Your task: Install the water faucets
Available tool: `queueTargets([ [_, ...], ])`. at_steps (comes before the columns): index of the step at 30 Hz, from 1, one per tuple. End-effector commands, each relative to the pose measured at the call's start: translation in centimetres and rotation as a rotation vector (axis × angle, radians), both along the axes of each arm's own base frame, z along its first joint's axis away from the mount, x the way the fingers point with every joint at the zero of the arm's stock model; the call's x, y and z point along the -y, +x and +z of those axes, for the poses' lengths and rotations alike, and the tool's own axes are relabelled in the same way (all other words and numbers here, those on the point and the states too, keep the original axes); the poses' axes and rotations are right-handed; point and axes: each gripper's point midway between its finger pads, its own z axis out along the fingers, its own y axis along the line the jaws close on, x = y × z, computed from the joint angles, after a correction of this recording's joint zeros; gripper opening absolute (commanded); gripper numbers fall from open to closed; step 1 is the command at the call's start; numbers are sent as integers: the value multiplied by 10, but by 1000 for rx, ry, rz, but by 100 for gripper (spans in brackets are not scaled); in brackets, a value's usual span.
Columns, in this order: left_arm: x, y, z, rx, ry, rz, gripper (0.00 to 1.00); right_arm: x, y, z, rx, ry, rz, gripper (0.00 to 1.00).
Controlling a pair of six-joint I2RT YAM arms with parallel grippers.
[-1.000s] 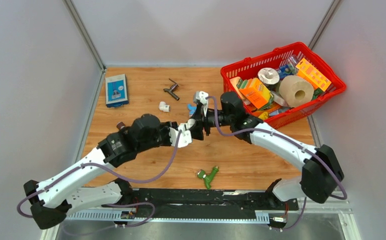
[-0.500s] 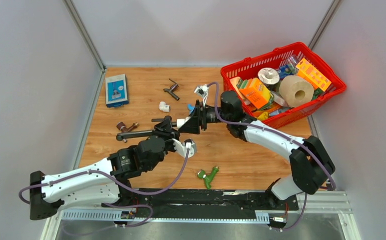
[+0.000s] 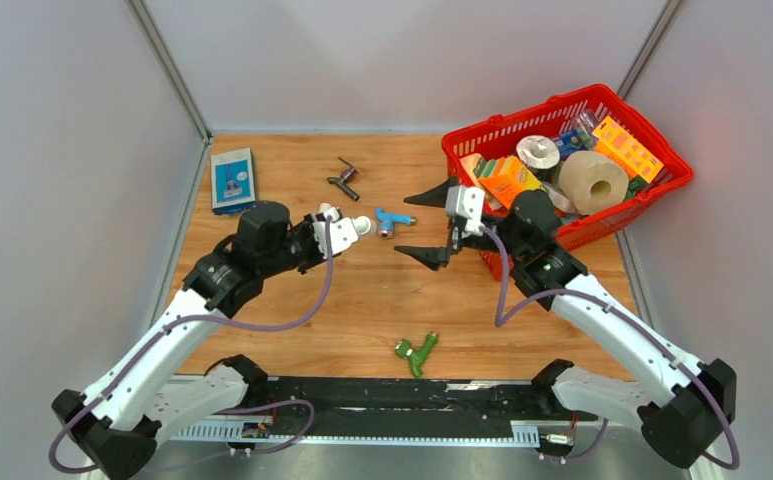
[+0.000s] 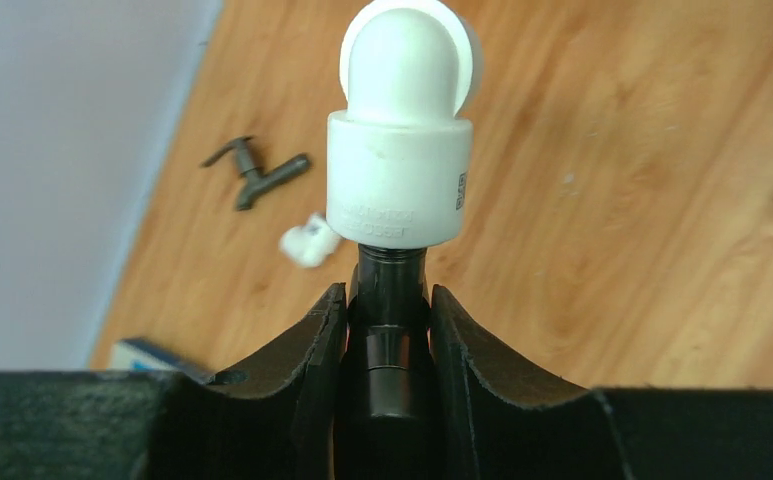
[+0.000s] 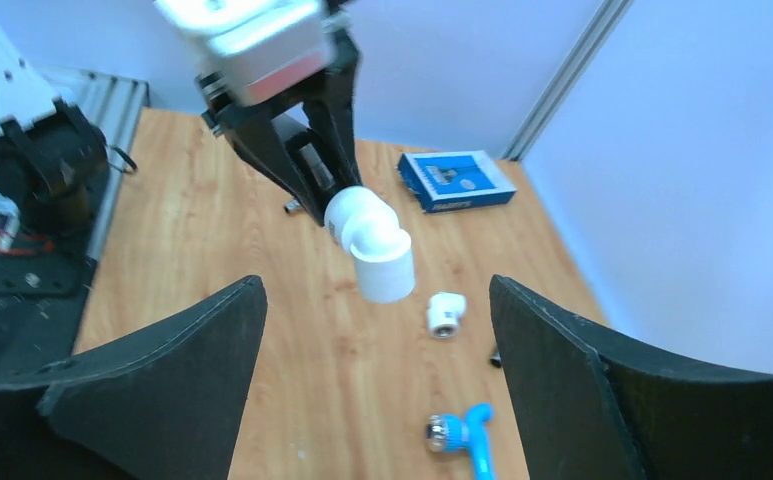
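Observation:
My left gripper (image 3: 345, 229) (image 4: 389, 295) is shut on the dark metal stem of a faucet (image 4: 390, 340). A white elbow fitting (image 4: 399, 170) (image 3: 361, 226) sits on the stem's end, held above the table. My right gripper (image 3: 430, 225) (image 5: 377, 285) is wide open and empty, facing that elbow (image 5: 372, 245) from the right with a gap between. A blue-handled faucet (image 3: 392, 217) (image 5: 462, 435) lies on the table between the grippers. A dark-grey faucet (image 3: 343, 180) (image 4: 257, 175) lies further back. A green faucet (image 3: 417, 350) lies near the front edge.
A loose white elbow (image 5: 445, 313) (image 4: 309, 240) lies beside my left gripper. A blue box (image 3: 233, 180) sits at the back left. A red basket (image 3: 662, 185) full of packages and a paper roll stands at the back right, just behind my right arm.
My right gripper has let go of the white elbow, opened wide and drawn back to the right. My left arm has swung back and left, carrying the faucet with the elbow on it.

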Motion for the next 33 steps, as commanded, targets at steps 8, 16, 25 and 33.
queueTargets([
  [8, 75, -45, 24, -355, -195, -453, 0, -5, -25, -27, 316, -159, 175, 85],
  [16, 80, -43, 31, -354, -206, -479, 0, -26, -26, -43, 277, -205, 221, 76],
  [25, 72, -29, 27, -276, -156, -375, 0, -40, -19, -46, 121, -203, 230, 41],
  [33, 56, -4, 45, 136, -52, -101, 0, -53, 15, -56, -423, -84, 27, 3],
])
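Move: The right hand's open fingers have the white fitting, on the black pipe held by the left hand, about 10 cm to their left, 2 cm ahead and 6 cm below. On the table some 32 cm below them, the blue faucet lies 11 cm ahead and 4 cm left, the white elbow 12 cm ahead and 18 cm left. From the left hand the fitting is about 3 cm ahead, 4 cm right and level. Right hand sinks about 7 cm and leftward, pinching the white fitting that the left brings right and back. ##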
